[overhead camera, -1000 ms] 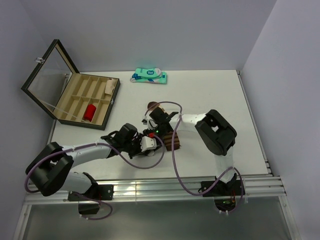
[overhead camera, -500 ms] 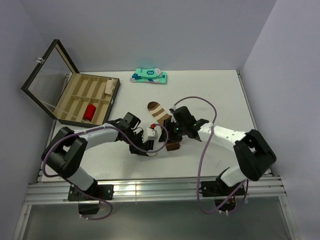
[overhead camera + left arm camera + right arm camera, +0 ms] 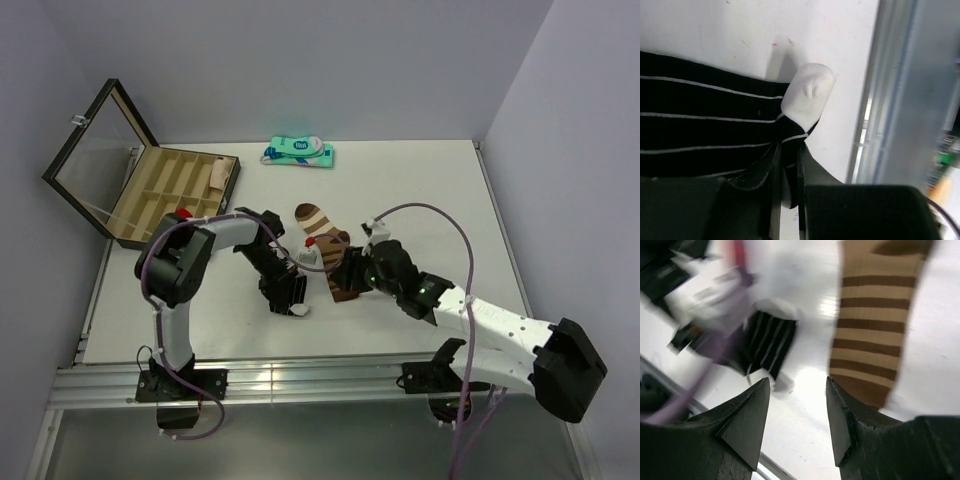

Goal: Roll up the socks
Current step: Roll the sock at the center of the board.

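The black sock with thin white stripes [image 3: 705,120] lies on the white table with its white toe [image 3: 808,95] toward the front rail. My left gripper [image 3: 788,172] is shut on a fold of this sock beside the toe. From above, the left gripper [image 3: 285,293] covers most of the black sock [image 3: 298,308]. The brown sock with tan bands [image 3: 322,235] lies flat just to its right and also shows in the right wrist view [image 3: 875,315]. My right gripper [image 3: 797,385] is open and empty, well above the table between the two socks, near the brown sock's dark cuff [image 3: 345,290].
An open wooden box [image 3: 170,200] with a glass lid stands at the back left, a red roll [image 3: 183,214] in one compartment. A flat teal-and-white package [image 3: 298,152] lies at the back. A metal rail [image 3: 300,375] runs along the front edge.
My right gripper has drawn up and back from the black sock beside the left gripper, its arm swinging right. My left gripper has turned in place while still holding the black sock.
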You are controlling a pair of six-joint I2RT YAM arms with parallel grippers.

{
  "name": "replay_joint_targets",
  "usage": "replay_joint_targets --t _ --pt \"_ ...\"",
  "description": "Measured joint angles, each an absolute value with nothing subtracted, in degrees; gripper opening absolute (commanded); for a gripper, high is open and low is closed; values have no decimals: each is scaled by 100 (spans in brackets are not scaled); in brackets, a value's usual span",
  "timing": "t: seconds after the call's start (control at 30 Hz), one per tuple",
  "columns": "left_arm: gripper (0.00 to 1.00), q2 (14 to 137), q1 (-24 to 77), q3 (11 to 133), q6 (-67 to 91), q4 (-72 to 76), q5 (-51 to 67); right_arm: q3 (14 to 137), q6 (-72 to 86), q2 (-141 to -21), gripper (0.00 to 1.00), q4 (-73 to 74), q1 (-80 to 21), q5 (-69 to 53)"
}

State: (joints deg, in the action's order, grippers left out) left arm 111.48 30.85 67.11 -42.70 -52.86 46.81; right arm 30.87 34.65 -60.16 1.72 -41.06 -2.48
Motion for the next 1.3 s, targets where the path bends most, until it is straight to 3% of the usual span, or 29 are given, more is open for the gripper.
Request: replay_joint_targets --t 0.23,0.43,0.77,1.3 --pt "0 12300 2941 7441 -4838 -6873 5190 2991 2499 -5911 56 -537 -6080 998" --pt "0 12842 2794 7651 -5083 -7658 5264 2971 1662 -6632 56 -1070 -6869 1293" --pt "0 13026 2744 7693 -5179 -7992 5105 3959 1074 -8672 54 -1114 -7679 1509" --pt "1 13135 2707 7675 -5190 -8152 5028 4565 711 -9786 50 -1125 -7850 1728"
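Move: The left hand already pinches the black striped sock, with its white toe sticking out about 2 cm back and 3 cm to the right of the fingertips. From the open right hand that toe lies some 6 cm back, 10 cm left and 10 cm down. The left gripper's tips are about 4 cm back, 13 cm left and 10 cm below the right hand; the brown striped sock lies roughly 7 cm ahead, 3 cm left and 11 cm down. The left hand keeps its pinch on the black striped sock and draws it low over the board about 4 cm back, then nearly as far left, tipping some 30 degrees so that its fingers lie flatter and point more towards the base. The right hand sweeps left and back away from the brown sock, rising slightly before sinking to board level, and rolls about 50 degrees counter-clockwise with its fingers staying open, until they straddle the white toe beside the left fingertips. ##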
